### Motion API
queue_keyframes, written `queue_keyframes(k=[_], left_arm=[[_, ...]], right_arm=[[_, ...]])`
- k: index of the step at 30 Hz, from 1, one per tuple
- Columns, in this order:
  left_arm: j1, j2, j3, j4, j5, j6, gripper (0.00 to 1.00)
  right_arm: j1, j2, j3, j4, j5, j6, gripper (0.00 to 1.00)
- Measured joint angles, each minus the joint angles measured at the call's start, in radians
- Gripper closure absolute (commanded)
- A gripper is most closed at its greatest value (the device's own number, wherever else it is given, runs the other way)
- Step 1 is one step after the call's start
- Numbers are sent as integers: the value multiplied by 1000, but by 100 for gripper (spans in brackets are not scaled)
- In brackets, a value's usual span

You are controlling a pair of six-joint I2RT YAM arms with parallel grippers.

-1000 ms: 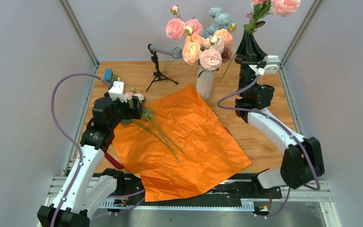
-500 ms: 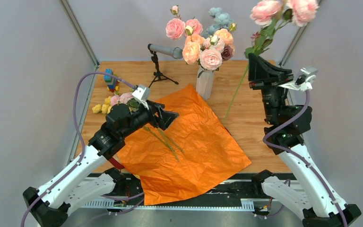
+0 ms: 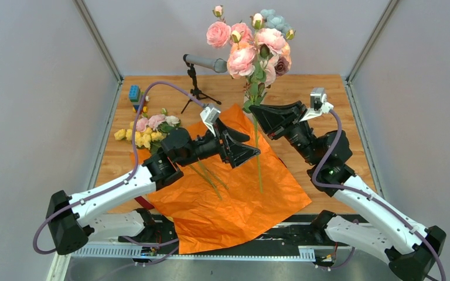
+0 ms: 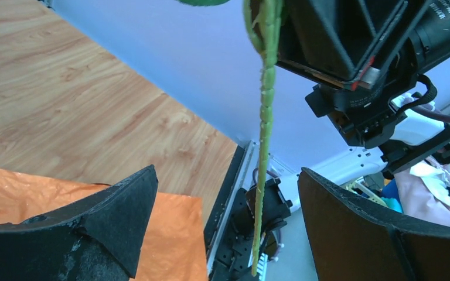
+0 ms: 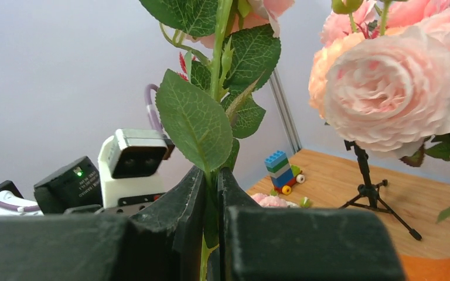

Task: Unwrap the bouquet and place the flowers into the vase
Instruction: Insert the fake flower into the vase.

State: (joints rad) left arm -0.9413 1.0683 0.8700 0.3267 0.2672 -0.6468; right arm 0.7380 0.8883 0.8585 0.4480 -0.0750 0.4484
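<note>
My right gripper (image 3: 256, 114) is shut on the green stem (image 3: 258, 164) of a flower with pink roses (image 3: 242, 60). It holds that flower upright over the orange paper (image 3: 234, 193). In the right wrist view the fingers (image 5: 194, 193) pinch the stem just under a big leaf (image 5: 196, 120). My left gripper (image 3: 253, 146) is open, and the hanging stem (image 4: 263, 146) passes between its fingertips without touching them. The vase is almost hidden behind the held flower; other flowers (image 3: 275, 44) rise from it. Two bare stems (image 3: 211, 175) lie on the paper.
Loose pink and yellow flowers (image 3: 143, 130) lie at the left of the wooden table. A brick toy (image 3: 135, 93) sits at the back left. A microphone on a small black tripod (image 3: 196, 88) stands left of the vase.
The right arm has swung its flower from the far right to the middle, in front of the vase. The left arm has reached right from the loose flowers to the hanging stem.
</note>
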Motion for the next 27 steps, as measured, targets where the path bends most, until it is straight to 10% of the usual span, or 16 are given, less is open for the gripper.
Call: queue_keyframes(k=[5,13,27], left_arm=[[-8,52,13,39,20,-31,28],[-42,91,53,69,58,-43,100],[-45,-35,54,-205,-49,259,100]], right_arm=[[8,11,0,43,-14,3,100],[14,13,0,35,-13,2,99],[-2,-8,195,-402,-9,-93,15]])
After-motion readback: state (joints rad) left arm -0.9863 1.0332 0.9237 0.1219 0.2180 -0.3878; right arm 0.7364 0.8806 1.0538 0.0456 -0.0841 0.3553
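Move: The right hand holds the flower by its upper stem. The open left fingers already straddle the lower stem, which lies about 3 cm to the left hand's right, 1 cm back and level with it; the vase is some 23 cm ahead, 1 cm right and 10 below, and the middle of the orange paper is 6 cm left, level fore and aft, and 20 below. From the right hand the stem is between its fingers, and the vase is some 17 cm ahead, straight out and 19 below. The left hand eases about 3 cm to the right and a little back towards the stem and shuts its wide-open fingers, pinching the stem below the right hand's grip, then draws back left about 3.5 cm with the stem while sinking some 2 cm and turning the wrist about 15 degrees. The right hand stays nearly in place, keeping its pinch until the left has closed, then opens wide and lets go of the stem, its wrist rolling roughly 10 degrees. ##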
